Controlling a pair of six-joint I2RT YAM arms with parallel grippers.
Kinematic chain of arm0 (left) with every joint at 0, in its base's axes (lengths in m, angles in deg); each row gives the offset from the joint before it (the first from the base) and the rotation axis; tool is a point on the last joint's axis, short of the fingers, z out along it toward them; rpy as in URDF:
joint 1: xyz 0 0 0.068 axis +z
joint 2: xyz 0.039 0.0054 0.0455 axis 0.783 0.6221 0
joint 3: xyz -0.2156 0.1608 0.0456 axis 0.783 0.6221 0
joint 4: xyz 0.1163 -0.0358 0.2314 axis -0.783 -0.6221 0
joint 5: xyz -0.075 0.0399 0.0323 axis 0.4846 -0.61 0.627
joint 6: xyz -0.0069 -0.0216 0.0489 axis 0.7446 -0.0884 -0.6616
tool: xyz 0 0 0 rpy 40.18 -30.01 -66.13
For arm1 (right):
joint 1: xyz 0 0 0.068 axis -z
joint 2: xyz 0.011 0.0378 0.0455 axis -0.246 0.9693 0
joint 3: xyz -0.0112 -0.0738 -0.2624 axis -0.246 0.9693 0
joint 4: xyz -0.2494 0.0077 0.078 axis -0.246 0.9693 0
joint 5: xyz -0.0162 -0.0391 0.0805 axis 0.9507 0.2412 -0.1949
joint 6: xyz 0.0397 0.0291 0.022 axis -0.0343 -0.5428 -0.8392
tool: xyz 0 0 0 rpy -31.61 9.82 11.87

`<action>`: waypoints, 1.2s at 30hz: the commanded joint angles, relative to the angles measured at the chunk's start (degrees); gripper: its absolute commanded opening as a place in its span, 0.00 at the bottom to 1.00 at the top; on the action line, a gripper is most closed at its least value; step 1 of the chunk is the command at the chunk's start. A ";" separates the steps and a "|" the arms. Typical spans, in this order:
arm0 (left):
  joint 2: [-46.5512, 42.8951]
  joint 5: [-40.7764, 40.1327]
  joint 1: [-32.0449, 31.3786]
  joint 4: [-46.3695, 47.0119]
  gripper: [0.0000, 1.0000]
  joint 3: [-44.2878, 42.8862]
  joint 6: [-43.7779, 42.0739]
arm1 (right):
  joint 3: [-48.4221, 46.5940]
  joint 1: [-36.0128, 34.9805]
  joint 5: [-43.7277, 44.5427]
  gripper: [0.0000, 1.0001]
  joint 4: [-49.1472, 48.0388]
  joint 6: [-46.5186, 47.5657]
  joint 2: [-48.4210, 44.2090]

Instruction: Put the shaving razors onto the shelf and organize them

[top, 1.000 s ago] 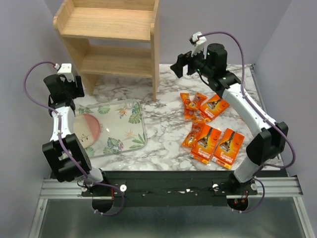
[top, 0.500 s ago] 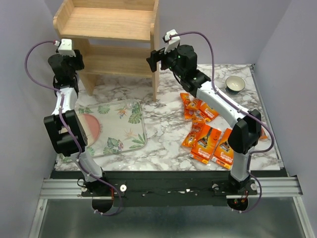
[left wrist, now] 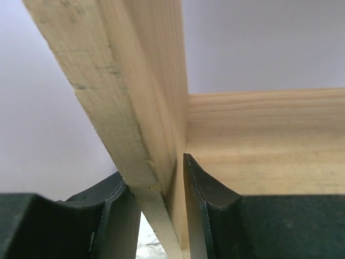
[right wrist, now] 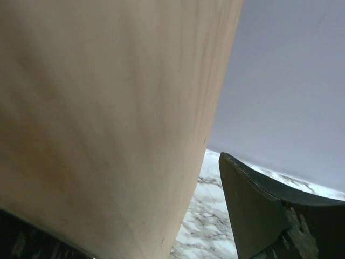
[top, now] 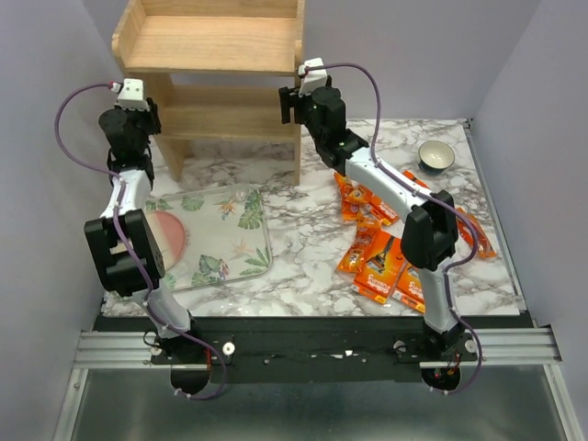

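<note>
The light wooden shelf (top: pixel 211 46) stands at the back of the marble table, both tiers bare. Several orange packs of shaving razors (top: pixel 381 262) lie scattered on the right half of the table. My left gripper (top: pixel 149 118) is at the shelf's left side panel (left wrist: pixel 135 81). In the left wrist view its jaws (left wrist: pixel 153 172) straddle that panel, with both fingers against the wood. My right gripper (top: pixel 290 103) is at the right side panel (right wrist: pixel 108 108). Its jaws (right wrist: pixel 124 205) are open around it, and the right finger (right wrist: pixel 253 210) stands apart from the wood.
A leaf-print glass tray (top: pixel 262 230) with a pink disc (top: pixel 163 241) lies front left. A small pale bowl (top: pixel 435 154) sits at the back right. The right arm stretches over the razor pile. Purple walls close in behind and at the sides.
Both arms have swung in to the shelf's side panels. The left jaws have closed onto the left panel, the right have narrowed slightly. The shelf has shifted a little to the right.
</note>
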 commanded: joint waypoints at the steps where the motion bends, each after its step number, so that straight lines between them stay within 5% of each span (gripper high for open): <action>1: -3.47 10.50 -9.49 -0.36 0.40 3.64 0.84 | -0.24 0.39 11.70 0.86 -1.97 2.11 0.26; 20: -2.43 11.02 -28.04 0.78 0.41 5.67 0.22 | 11.79 11.98 8.93 0.52 6.64 -1.41 -11.52; 36: -1.98 15.86 -38.24 -2.64 0.41 2.06 -1.36 | 20.49 19.81 5.50 0.53 10.77 0.26 -18.63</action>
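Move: The shelf's left panel is already between the left hand's fingers; its new place is about 28 cm to the right and 2 cm back, at the same height. The tray lies some 21 cm back, 6 cm to the right and 27 cm below. The right panel's front edge is between the right hand's parted fingers, about 2 cm ahead and 1 cm left. From the right hand, the orange razor bags lie about 20 cm right, 5 cm back; the upper razor box 34 cm right, 7 cm back; the bowl 49 cm right, 8 cm farther out. The shelf, held upright by its two side panels, is dragged along the table to the robot's right by both arms together, a bit over 25 cm, with hardly any change in height. The left fingers keep their grip on the left panel; the right ones close in around the right panel. The right hand first reaches some 4 cm forward, then eases partly back, while both hands swing clockwise by nearly 30 degrees. ##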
